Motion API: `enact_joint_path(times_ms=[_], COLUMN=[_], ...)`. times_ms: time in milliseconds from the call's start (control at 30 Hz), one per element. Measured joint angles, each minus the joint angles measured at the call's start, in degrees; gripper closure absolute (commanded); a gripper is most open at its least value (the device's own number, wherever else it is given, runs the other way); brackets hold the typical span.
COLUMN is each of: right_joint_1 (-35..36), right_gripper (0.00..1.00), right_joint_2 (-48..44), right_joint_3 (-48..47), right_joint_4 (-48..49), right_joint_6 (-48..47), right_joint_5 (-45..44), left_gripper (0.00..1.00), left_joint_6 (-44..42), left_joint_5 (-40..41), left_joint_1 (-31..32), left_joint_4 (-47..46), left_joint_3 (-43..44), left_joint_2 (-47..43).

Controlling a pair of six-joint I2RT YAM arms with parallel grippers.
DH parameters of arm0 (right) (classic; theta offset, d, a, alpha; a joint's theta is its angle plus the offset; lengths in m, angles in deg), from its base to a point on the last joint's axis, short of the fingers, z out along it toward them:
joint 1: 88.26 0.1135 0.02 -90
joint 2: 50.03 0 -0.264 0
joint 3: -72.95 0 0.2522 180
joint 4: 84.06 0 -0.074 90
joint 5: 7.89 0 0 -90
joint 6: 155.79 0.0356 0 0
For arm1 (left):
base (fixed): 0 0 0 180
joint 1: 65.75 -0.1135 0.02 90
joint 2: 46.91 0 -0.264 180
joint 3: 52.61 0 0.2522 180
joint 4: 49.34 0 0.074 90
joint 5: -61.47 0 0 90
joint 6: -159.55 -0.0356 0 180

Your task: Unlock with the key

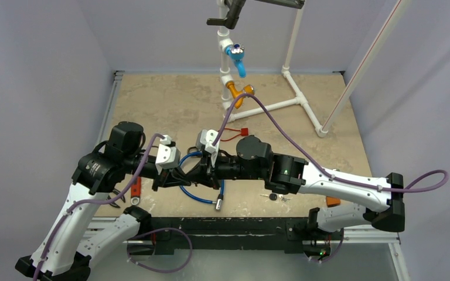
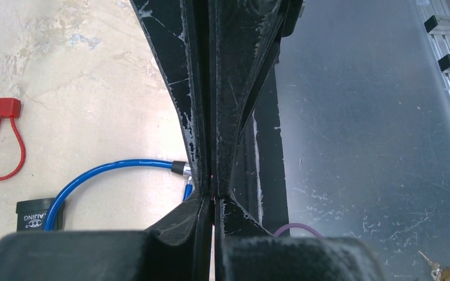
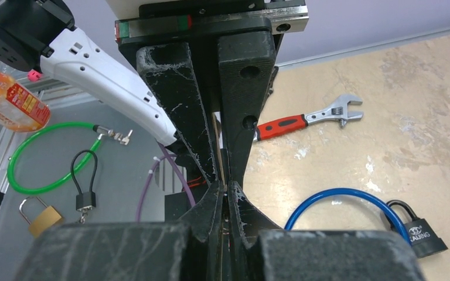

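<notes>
The blue cable lock (image 1: 196,196) lies on the table under both grippers, and its silver metal end rests flat. A small key (image 1: 275,197) with a dark head lies on the table beside the right arm. My left gripper (image 2: 212,196) (image 1: 174,175) and my right gripper (image 3: 225,190) (image 1: 195,173) are both shut and meet tip to tip above the blue cable. A thin pale sliver shows in the slit between the jaws, and I cannot tell what it is.
A red cable lock (image 1: 234,133) lies further back and a red-handled wrench (image 3: 304,120) lies at the left. A white pipe frame (image 1: 296,88) with valves stands at the rear. A green cable (image 3: 47,155), small padlocks (image 3: 85,196) and a bottle (image 3: 9,99) rest on the metal shelf in front.
</notes>
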Motion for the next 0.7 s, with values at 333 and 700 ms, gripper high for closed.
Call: enact_joint_path(times_ms=[333,700], right_joint_1=[0.00,-0.02], right_gripper=[1.00,1.00], right_joint_2=[-4.87,-10.14], right_joint_3=[6.14,16.15], right_joint_4=[3.32,13.03], right_joint_6=[2.27,7.23], right_joint_5=[-3.08,-7.67], left_gripper=[0.78,0.58], left_joint_6=[0.59,2.01], left_joint_5=[-1.14,-3.06], left_joint_1=[0.07,0.04], left_joint_4=[-1.70,-2.32], left_joint_3=[0.00,-0.17], left_joint_2=[0.02,-0.66])
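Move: The key is pinched between both hands' fingertips, about level with the left hand point and some 1 cm left of the right one. From the left hand, the blue lock's metal head lies about 7 cm right and 2 cm ahead, its cable loop some 12 cm straight ahead. The black padlock stands about 24 cm ahead and 1 cm left, the red cable lock some 32 cm ahead and 13 cm right. All lie on the table, roughly 28 cm down. The left fingers let go of the key, opening about a third, while the right fingers keep their pinch and draw it away to the right, about 3 cm. The right hand also dips some 2 cm before rising slightly at the end, turning roughly 10 degrees clockwise with its left side tipping up; the left hand lifts about 1 cm. ##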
